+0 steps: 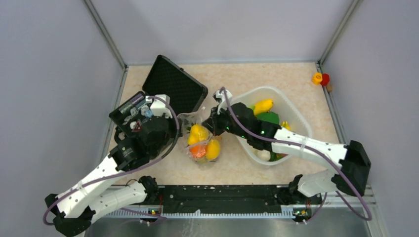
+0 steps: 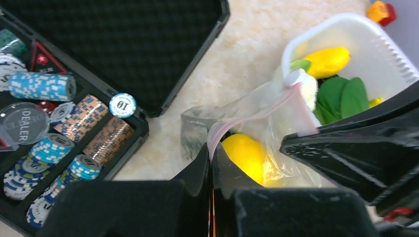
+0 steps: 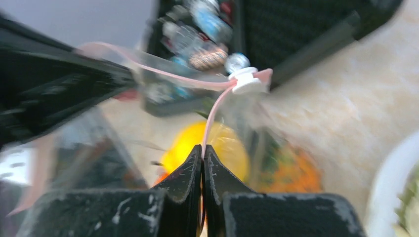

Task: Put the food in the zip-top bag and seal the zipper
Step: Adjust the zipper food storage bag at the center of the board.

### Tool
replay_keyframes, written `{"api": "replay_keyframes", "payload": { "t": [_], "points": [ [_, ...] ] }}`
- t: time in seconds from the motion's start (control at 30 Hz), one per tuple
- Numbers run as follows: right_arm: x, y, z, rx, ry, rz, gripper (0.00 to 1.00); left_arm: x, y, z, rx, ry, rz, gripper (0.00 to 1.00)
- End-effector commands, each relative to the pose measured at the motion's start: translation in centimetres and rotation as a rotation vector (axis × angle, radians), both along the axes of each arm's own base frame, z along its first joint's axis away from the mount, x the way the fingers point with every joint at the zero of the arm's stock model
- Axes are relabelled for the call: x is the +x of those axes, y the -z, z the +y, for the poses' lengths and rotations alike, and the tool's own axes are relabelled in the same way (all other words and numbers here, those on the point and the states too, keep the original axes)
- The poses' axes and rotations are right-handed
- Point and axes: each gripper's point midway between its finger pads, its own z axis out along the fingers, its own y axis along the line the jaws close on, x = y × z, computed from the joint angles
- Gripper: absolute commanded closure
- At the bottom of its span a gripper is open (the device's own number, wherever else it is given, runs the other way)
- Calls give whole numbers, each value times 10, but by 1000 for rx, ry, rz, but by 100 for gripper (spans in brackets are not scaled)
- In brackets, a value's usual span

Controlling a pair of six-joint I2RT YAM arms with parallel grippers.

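The zip-top bag (image 1: 200, 143) lies mid-table, between both arms, holding a yellow fruit (image 1: 198, 132), an orange piece (image 1: 198, 150) and another yellow piece (image 1: 213, 149). My left gripper (image 2: 212, 148) is shut on the bag's pink zipper (image 2: 257, 116) at the bag's left end. My right gripper (image 3: 202, 147) is shut on the same pink strip, just short of the white slider (image 3: 245, 81). The bag mouth gapes between the two grips. More food stays in the white tub (image 1: 296, 116): a yellow mango (image 1: 263, 105) and green leaves (image 1: 268, 117).
An open black case (image 1: 170, 84) with poker chips (image 2: 42, 86) stands at the back left, right behind the bag. A small red and yellow toy (image 1: 320, 78) lies at the back right corner. Grey walls enclose the table.
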Motion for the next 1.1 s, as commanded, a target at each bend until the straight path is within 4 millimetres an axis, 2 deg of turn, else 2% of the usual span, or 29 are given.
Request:
{"api": "replay_keyframes", "payload": {
  "t": [0.0,0.07,0.17,0.3,0.37,0.43,0.47,0.53,0.57,0.6,0.63,0.67,0.77,0.87,0.97,1.07],
  "points": [
    [-47,-145,-6,519,-193,-233,100,-17,-44,-9,-137,132,-117,100],
    [-63,-154,-16,579,-252,-289,100,-23,-56,-15,-202,194,-197,100],
    [-54,-142,-26,508,-189,-307,100,-24,-60,-5,-236,154,-236,100],
    [-6,-86,-41,281,87,-203,100,-13,-42,2,-162,84,-195,100],
    [2,-64,-40,195,121,-171,100,-15,-45,-2,-176,96,-163,100],
    [6,-49,-35,135,132,-132,100,-21,-55,-15,-208,180,-188,100],
    [6,-50,-34,131,131,-121,100,-25,-59,-21,-228,218,-201,100],
    [1,-56,-32,164,101,-125,89,-29,-62,-26,-264,252,-221,100],
    [-2,-61,-32,188,94,-127,78,-29,-63,-26,-275,254,-234,100],
    [-5,-65,-35,212,89,-131,59,-29,-63,-25,-276,251,-243,100],
    [-9,-73,-38,238,82,-139,46,-28,-63,-24,-273,242,-243,100],
    [-12,-78,-42,254,78,-144,39,-28,-62,-21,-269,230,-235,100],
    [-25,-100,-60,316,64,-177,35,-28,-59,-20,-259,225,-229,100],
    [-41,-119,-83,379,43,-228,34,-27,-56,-29,-254,258,-224,100],
    [-42,-125,-122,391,141,-279,35,-24,-51,-38,-241,280,-197,100],
    [-17,-95,-174,256,415,-258,35,-22,-48,-47,-243,302,-184,100]
  ]
}}
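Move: Both grippers hold the rim of the zipper food storage bag. The food in the bag lies some 8 cm right of the left gripper and 2 cm back, about 12 cm below; from the right gripper it lies 2 cm left, 2 cm back and about 12 cm below. The white basket's middle is about 24 cm right and 6 cm ahead of the right gripper. The black case lid is roughly 4 cm left and 20 cm ahead of the left gripper. Hoist the bag rim with both grippers, the right about 11 cm up and slightly back, the left only 4 or 5, then lower again. Open the right fingers to release the rim and draw that gripper up and right towards the basket, about 10 cm each way, its left side rising. Keep the left pinch, drifting slightly right and turning clockwise. ##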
